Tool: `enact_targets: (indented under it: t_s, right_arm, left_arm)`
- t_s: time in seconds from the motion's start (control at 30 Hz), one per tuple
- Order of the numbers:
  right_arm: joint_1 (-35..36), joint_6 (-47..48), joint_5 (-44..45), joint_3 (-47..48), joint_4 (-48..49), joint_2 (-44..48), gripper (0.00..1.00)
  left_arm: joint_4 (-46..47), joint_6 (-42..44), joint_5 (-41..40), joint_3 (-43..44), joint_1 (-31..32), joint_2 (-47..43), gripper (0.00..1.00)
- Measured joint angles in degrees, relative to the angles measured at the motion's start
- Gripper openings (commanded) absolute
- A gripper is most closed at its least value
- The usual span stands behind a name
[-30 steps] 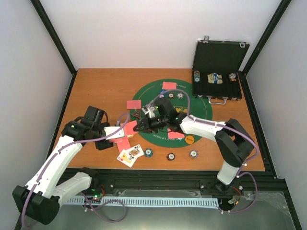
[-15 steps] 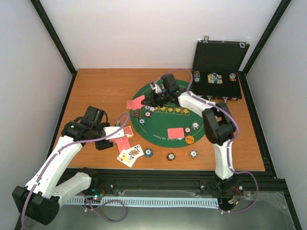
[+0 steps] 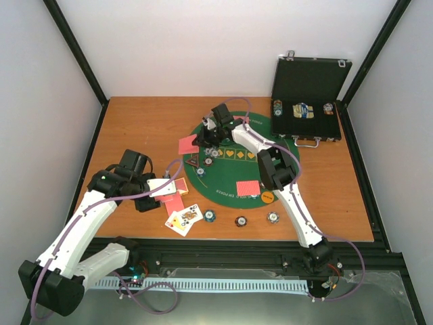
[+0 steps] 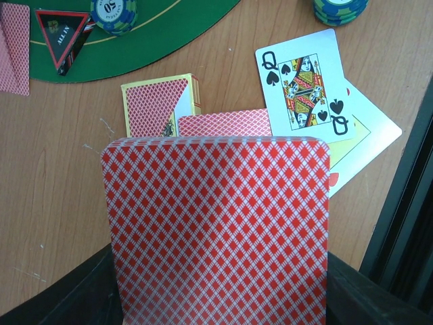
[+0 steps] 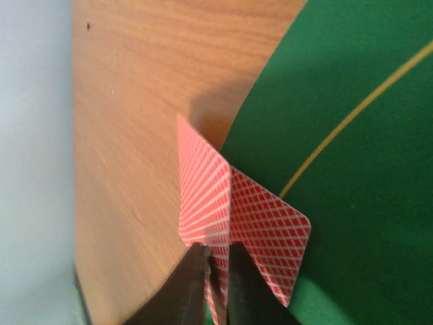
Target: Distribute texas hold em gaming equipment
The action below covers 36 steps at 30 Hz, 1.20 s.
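Observation:
My right gripper is opening to let go of a red-backed playing card. The card bends between the fingers and hangs over the far left edge of the green mat. My left gripper is shut on a stack of red-backed cards, held left of the mat. Below it lie a queen of spades and other face-up cards. A red-edged triangle sits at the mat's left rim.
A card box lies by the held stack. Another red-backed card and an orange disc rest on the mat's near side. Three chips line the front of the table. The open black case stands far right.
The right arm swung from beside the left gripper's stack out to the mat's far left edge, carrying a card. The left arm stayed still.

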<state>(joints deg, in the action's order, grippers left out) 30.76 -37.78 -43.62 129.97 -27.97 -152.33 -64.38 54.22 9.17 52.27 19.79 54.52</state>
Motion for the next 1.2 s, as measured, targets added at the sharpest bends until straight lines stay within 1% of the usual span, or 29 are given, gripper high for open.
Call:
enact_targets:
  t_s: [0.07,0.17,0.23,0.3,0.5,0.6,0.7,0.77,0.87,1.0,1.07,1.13,1.2]
  right_arm:
    - [0.0,-0.1,0.4,1.8,-1.1,-0.8,0.38]
    - [0.0,0.6,1.2,2.8,-2.8,-0.8,0.5]
    - [-0.1,1.1,2.0,2.7,-3.9,-0.5,0.53]
    - [-0.2,2.0,2.5,1.2,-4.4,0.8,0.53]
    - [-1.2,3.8,4.6,-7.3,-6.2,11.1,0.54]
    - [-1.6,4.0,4.8,-15.0,-4.3,19.8,0.56]
    - [-1.7,3.0,4.3,-27.9,1.6,30.9,0.59]
    - [-1.0,1.6,3.8,-38.1,5.9,38.7,0.61]
    - [2.6,-0.6,3.7,-53.0,13.0,48.1,0.62]
    - [9.6,-5.3,3.8,-66.1,21.7,54.2,0.63]
    - [13.4,-8.0,3.8,-70.9,25.7,56.1,0.63]
    - [16.0,-10.5,4.0,-73.4,29.1,57.0,0.63]
    - [17.6,-12.3,4.2,-73.9,31.8,57.1,0.63]
  left_arm:
    - [0.0,0.0,0.0,0.0,0.0,0.0,0.3]
    - [0.0,0.0,0.0,0.0,0.0,0.0,0.3]
    - [0.0,0.0,0.0,0.0,0.0,0.0,0.3]
    - [0.0,0.0,0.0,0.0,0.0,0.0,0.3]
    - [0.0,-0.3,0.3,0.0,0.0,0.0,0.3]
    - [0.0,-0.5,0.3,0.1,0.0,0.0,0.3]
    - [0.0,-0.7,0.4,0.3,0.0,0.0,0.3]
    - [-0.1,-0.9,0.5,0.6,0.0,0.0,0.3]
    - [-0.1,-1.3,0.5,0.9,0.0,-0.1,0.3]
    - [-0.3,-1.5,0.5,1.0,0.0,-0.2,0.3]
    - [-0.6,-1.5,0.5,1.1,0.0,-0.2,0.3]
    - [-0.9,-1.5,0.5,1.2,0.0,-0.2,0.3]
    - [-1.1,-1.5,0.5,1.3,0.0,-0.2,0.3]
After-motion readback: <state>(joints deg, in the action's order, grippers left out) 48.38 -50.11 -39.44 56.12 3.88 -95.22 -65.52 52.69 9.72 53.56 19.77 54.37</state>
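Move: The right gripper holds a card low at the mat's left rim; the face-down card already dealt there lies level with it, about 3 cm to its left and 2 cm below. The ALL IN triangle sits some 9 cm back, the brown chip stack roughly 8 cm back and 6 cm right. The deck in the left gripper is about 28 cm back, 12 cm left and 9 cm higher. From the left gripper, the dealt card lies about 27 cm ahead, 9 cm right and 11 cm below. Open the right gripper to a bit over half to let go of the card by the one already dealt, then lift clear, drifting right. Once well up, sweep it about 27 cm back towards the deck, easing left again and finishing some 10 cm higher than it began, fingers still open. Keep the left gripper's hold on the deck, nearly still. ##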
